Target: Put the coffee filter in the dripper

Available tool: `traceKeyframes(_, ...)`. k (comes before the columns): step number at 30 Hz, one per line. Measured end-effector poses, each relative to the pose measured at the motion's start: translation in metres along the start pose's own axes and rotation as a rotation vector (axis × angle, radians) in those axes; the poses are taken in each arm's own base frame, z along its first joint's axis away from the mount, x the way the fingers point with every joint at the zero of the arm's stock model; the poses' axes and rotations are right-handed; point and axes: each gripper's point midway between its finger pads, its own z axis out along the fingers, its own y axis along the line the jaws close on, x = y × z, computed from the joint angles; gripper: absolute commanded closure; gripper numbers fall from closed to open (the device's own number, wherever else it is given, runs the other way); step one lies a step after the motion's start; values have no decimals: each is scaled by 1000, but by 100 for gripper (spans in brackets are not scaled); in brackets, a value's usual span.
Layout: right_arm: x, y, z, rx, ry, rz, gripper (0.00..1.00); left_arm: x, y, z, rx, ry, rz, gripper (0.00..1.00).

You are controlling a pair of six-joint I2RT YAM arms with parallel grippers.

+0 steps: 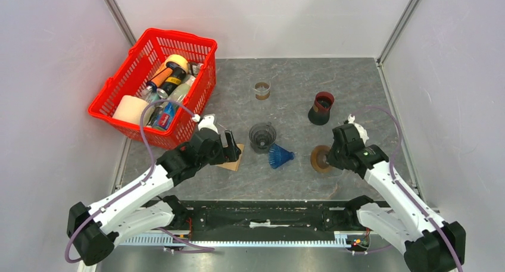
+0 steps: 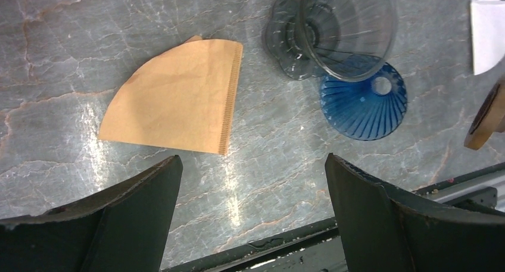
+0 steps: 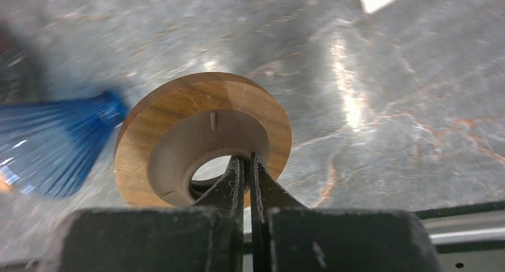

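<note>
The brown paper coffee filter (image 2: 175, 93) lies flat on the grey table, folded into a fan shape. My left gripper (image 2: 251, 162) hovers open just in front of it, and in the top view (image 1: 229, 144) it covers part of the filter (image 1: 233, 159). A clear grey dripper (image 2: 348, 28) stands upright right of the filter (image 1: 262, 136). A blue dripper (image 2: 363, 105) lies on its side beside it (image 1: 280, 156). My right gripper (image 3: 245, 159) is shut on the wooden ring (image 3: 178, 105), pinching the rim of its hole and holding it tilted (image 1: 320, 159).
A red basket (image 1: 119, 114) full of bottles stands at the back left. A small glass jar (image 1: 262, 90) and a dark cup (image 1: 322, 108) stand farther back. A white paper (image 2: 488, 34) lies right of the drippers. The table's black front edge (image 2: 286, 236) runs close under both grippers.
</note>
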Motion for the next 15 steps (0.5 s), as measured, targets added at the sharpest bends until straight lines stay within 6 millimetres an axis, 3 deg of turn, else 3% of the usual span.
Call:
traceKeyframes(4, -10, 39, -25, -201, 26, -83, 100, -7, -12, -7, 70, -24, 23, 3)
traceKeyframes(9, -13, 96, -64, -502, 122, -243, 100, -16, -44, -14, 243, -45, 93, 2)
traceKeyframes(15, 12, 131, -93, -776, 311, -351, 100, -16, -99, -31, 562, -37, 332, 1)
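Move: Between the open left gripper and the closed right one, which already holds the wooden ring off the table, lie about 35 cm; the left gripper is level ahead, some 5 cm higher. From the left hand, the ring is roughly 31 cm right, level ahead, 5 cm lower. The blue dripper lies 17 cm left of the right hand, 3 cm ahead and 5 cm below; the glass carafe is 25 cm left, 9 cm ahead, 4 cm below. Bringing the ring across towards the left gripper, the right hand sweeps about 13 cm left while climbing 10, turning counter-clockwise some 40 degrees and rolling its left side up, fingers still pinching the rim. The left hand comes to meet it, going right and up by 7 to 8 cm and turning clockwise, fingers staying wide open. ##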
